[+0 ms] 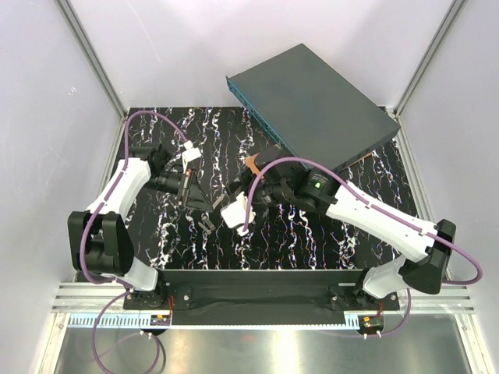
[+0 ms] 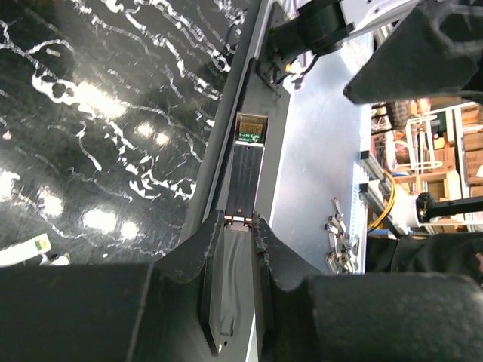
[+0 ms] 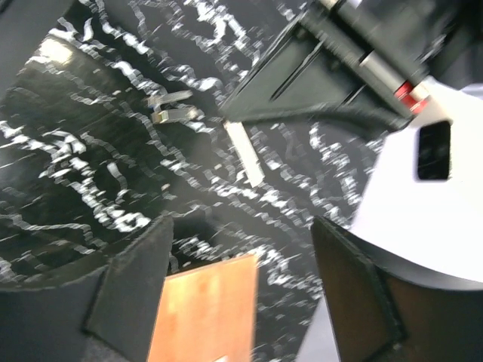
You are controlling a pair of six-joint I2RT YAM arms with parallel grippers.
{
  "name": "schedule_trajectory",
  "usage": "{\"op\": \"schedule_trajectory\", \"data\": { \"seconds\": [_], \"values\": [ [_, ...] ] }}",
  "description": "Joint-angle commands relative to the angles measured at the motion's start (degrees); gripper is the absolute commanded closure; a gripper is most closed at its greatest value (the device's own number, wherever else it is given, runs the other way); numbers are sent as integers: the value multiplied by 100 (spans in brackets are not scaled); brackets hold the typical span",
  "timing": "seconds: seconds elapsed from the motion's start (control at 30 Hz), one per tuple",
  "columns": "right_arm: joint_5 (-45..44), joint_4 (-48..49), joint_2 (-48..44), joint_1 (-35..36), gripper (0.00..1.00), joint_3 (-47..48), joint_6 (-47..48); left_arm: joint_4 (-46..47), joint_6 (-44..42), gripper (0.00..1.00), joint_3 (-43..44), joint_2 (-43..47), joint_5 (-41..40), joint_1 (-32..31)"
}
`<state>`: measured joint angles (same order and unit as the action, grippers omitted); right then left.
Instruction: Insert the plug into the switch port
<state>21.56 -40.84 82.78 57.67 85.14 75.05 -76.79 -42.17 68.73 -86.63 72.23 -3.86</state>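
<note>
My left gripper (image 2: 240, 225) is shut on the plug (image 2: 247, 170), a long dark module with a green label at its far end, pointing away from the fingers. In the top view this left gripper (image 1: 195, 195) hovers over the mat's left half, well short of the switch. The switch ports (image 1: 257, 117) line the teal face of the large dark-grey box (image 1: 320, 101) at the back right. My right gripper (image 3: 245, 283) stands open with the copper-brown plate (image 3: 204, 309) on the mat far below its fingers, nearer the left one. It sits mid-mat in the top view, and the picture from its own wrist is blurred.
The black marbled mat (image 1: 312, 234) covers the table. Two small metal pieces (image 3: 173, 105) lie on it near the left gripper's fingers (image 3: 302, 83). Several loose metal clips (image 2: 339, 241) lie past the table's edge. White walls and aluminium posts close in the cell.
</note>
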Motion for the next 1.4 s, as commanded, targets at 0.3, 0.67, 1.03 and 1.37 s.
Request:
{"op": "schedule_trajectory", "data": {
  "seconds": [0.3,0.67,1.03,1.37],
  "values": [
    [-143,911,677,236,34,98,757,-1180,-54,100,-140,339,564,-1],
    [-433,867,1108,262,60,151,1100,-1180,-19,100,-167,471,538,-62],
    [-609,17,1433,280,100,977,249,-1171,-880,42,271,1094,468,51],
    [-223,-1400,1926,218,100,2524,-2623,-214,-1503,32,511,2386,-385,1079]
  ]
}}
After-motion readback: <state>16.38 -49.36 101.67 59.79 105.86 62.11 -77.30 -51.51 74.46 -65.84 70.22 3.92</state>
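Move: My left hand already holds the plug, whose middle is about 3 cm to its right and 1 cm lower. From my open right hand the plug's middle is about 7 cm left, 4 cm ahead and 6 cm down. Two small metal pieces lie on the table some 3 cm ahead of my right hand, 9 cm left and 23 cm below. The wooden board is roughly 16 cm ahead of it and 13 cm right, at table height. I take the plug over in mid-air: my right hand sinks about 6 cm while going 5 cm left and a little forward, then shuts on the plug's free end as my left holds it out, nearly still. Then my left fingers open, let go and rise about 7 cm and off left, rolling some 35 degrees, while my right keeps its pinch and lifts slightly. ##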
